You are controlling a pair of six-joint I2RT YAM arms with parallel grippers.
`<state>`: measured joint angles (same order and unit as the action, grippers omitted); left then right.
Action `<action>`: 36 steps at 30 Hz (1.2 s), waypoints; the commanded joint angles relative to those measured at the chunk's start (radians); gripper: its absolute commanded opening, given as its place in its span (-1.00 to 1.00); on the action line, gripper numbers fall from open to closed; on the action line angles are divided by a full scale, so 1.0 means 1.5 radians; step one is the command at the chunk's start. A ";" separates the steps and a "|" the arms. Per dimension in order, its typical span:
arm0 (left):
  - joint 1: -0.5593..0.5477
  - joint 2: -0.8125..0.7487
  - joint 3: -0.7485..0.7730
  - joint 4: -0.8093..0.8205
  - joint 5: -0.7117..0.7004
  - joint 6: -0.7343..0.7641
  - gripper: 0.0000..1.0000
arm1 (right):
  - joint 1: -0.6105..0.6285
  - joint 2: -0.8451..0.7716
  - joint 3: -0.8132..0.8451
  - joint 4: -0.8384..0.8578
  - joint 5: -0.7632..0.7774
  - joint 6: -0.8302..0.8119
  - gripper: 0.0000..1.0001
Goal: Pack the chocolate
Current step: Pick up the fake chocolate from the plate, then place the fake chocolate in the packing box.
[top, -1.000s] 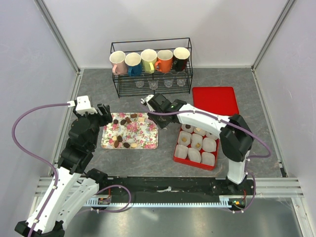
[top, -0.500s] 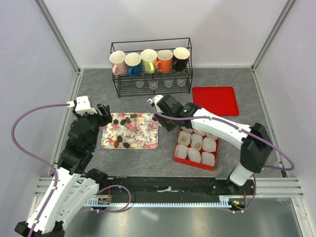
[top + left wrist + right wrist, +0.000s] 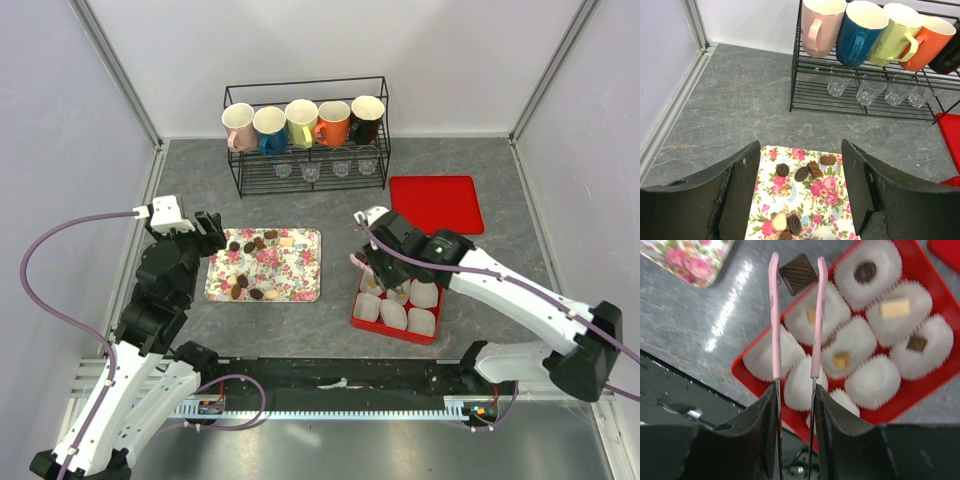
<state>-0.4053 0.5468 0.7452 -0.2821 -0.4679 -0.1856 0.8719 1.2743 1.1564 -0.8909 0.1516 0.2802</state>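
Observation:
Several chocolates (image 3: pixel 250 243) lie on the floral tray (image 3: pixel 300 275), some dark and some cream (image 3: pixel 801 173). My left gripper (image 3: pixel 210 235) hangs open over the tray's left end, its jaws (image 3: pixel 800 195) empty and wide apart. My right gripper (image 3: pixel 385 245) is shut on pink tweezers (image 3: pixel 774 315). The tweezer tips pinch a square dark chocolate (image 3: pixel 798 273) above the red box (image 3: pixel 360 318), near its far left corner. White paper cups fill the box; several hold a chocolate (image 3: pixel 894 307), others are empty (image 3: pixel 875 382).
A black wire rack (image 3: pixel 305 135) with mugs and small glasses stands at the back. A flat red lid (image 3: pixel 435 203) lies behind the box. Aluminium rails and walls close in both sides of the grey table.
My right arm has swung from the tray's far right corner across to above the red box, carrying the chocolate in the tweezers. The left arm has not moved.

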 commanded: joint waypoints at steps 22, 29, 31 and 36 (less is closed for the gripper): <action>0.002 -0.010 -0.002 0.013 0.004 -0.016 0.45 | -0.105 -0.112 -0.129 -0.216 0.039 0.156 -0.72; 0.002 -0.011 -0.004 0.012 0.002 -0.015 0.45 | -0.132 -0.104 -0.162 -0.174 0.024 0.138 -0.71; 0.002 -0.011 -0.004 0.012 0.002 -0.016 0.45 | -0.140 -0.109 -0.169 -0.171 0.029 0.139 -0.70; 0.003 -0.010 -0.004 0.013 0.003 -0.016 0.45 | -0.159 -0.118 -0.184 -0.157 0.028 0.136 -0.64</action>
<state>-0.4053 0.5354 0.7452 -0.2825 -0.4675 -0.1856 0.6518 1.1156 0.8955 -1.1595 0.1890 0.4927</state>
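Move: The right hand already holds the tongs with a dark chocolate pinched between their pink tips; the empty middle cup on the box's right side lies about 13 cm right, 3 cm back and 16 cm below. The yellow-chocolate cup sits roughly 6 cm left of that cup and 1 cm farther out; the dark-chocolate cup is some 7 cm farther out and 2 cm right of it. From the left hand the empty cup is about 50 cm right, 9 cm back and 30 cm below. Right hand carries the tong-held chocolate some 12 cm right, back and down to the empty cup, turning clockwise. ##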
